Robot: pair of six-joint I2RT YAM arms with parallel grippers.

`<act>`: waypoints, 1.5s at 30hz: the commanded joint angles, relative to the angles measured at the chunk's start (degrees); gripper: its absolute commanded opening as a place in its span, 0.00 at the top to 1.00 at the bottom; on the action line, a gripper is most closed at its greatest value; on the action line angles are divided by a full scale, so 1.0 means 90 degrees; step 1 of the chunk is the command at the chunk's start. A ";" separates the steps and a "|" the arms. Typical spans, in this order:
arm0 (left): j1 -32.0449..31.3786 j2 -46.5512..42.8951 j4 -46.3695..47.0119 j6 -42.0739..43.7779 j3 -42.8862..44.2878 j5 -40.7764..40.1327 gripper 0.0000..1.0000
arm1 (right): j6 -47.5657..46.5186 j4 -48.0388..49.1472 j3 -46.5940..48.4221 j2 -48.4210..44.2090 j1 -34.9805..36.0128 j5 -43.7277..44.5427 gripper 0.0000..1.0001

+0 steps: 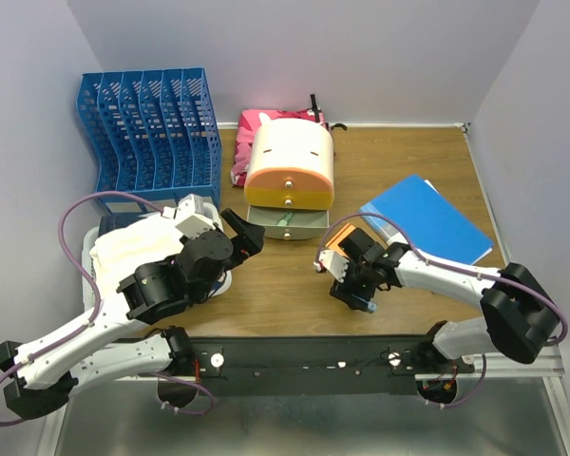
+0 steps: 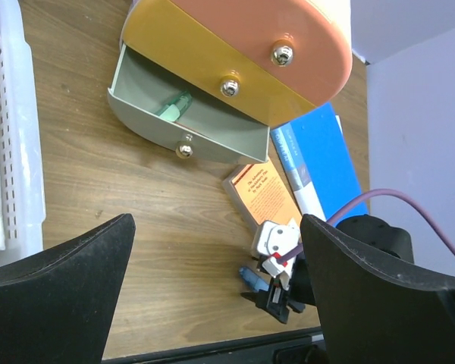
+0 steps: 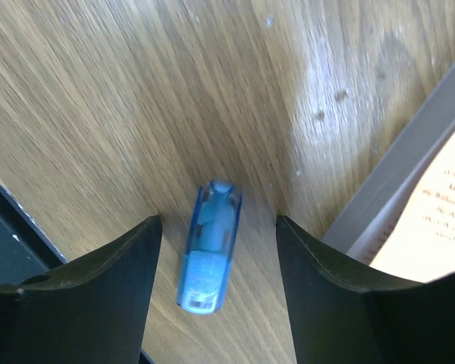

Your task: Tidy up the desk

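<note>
The desk is a brown wood-grain top with a black rail along its front. A small blue translucent capped tube lies flat on it near the front edge. My right gripper is open and low over the tube, one finger on each side, with a gap on both sides. The top view shows the right gripper just right of centre. My left gripper is open and empty, above the desk left of centre. The left wrist view shows the tube beside the right gripper.
An orange book lies beside the right gripper, a blue folder beyond it. An orange-and-yellow drawer unit has its grey-green bottom drawer open with a green item inside. A blue file rack and white tray with cloth are at the left.
</note>
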 commanded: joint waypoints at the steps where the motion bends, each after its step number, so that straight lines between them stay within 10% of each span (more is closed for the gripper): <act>1: -0.0024 0.0024 0.0056 0.0235 0.0077 -0.0269 0.01 | -0.0115 -0.0097 -0.0032 -0.0219 0.0032 0.0340 0.30; 19: -0.0024 -0.0161 0.0730 0.0694 -0.0509 -0.0249 0.01 | -0.1256 -0.1102 0.1351 0.0094 0.0032 -0.0694 0.99; 33: 0.0015 -0.0073 0.1120 0.0420 -0.1387 0.0005 0.01 | -0.2929 -0.1301 0.5356 0.1479 0.0032 -0.1048 0.99; 45: 0.0239 0.0063 0.1403 0.0498 -0.1680 0.0317 0.01 | -0.2733 -0.0333 0.5828 0.2682 0.0032 -0.0179 0.93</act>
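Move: The blue cutter lies between the right hand's open fingers, about 1 cm to the right of the hand point, level fore and aft and barely 1 cm below it. From this hand the open green drawer is some 16 cm ahead, 15 cm left and about 3 cm higher; the orange book lies about 10 cm straight ahead, and the blue folder 17 cm ahead and 14 cm right, both at about the cutter's height. From the left hand the cutter is roughly 23 cm right, 4 cm back and 26 cm down. The right hand eases about 1 cm to its right, pinches the blue cutter off the table, then lifts it nearly 20 cm while sweeping some 16 cm forward and 16 cm left to the open green drawer, turning counter-clockwise with the fingertips swinging forward, and sinks about 3 cm again at the end with its grip kept. Meanwhile the left hand, fingers still wide open, sinks about 7 cm almost in place, touching nothing. ##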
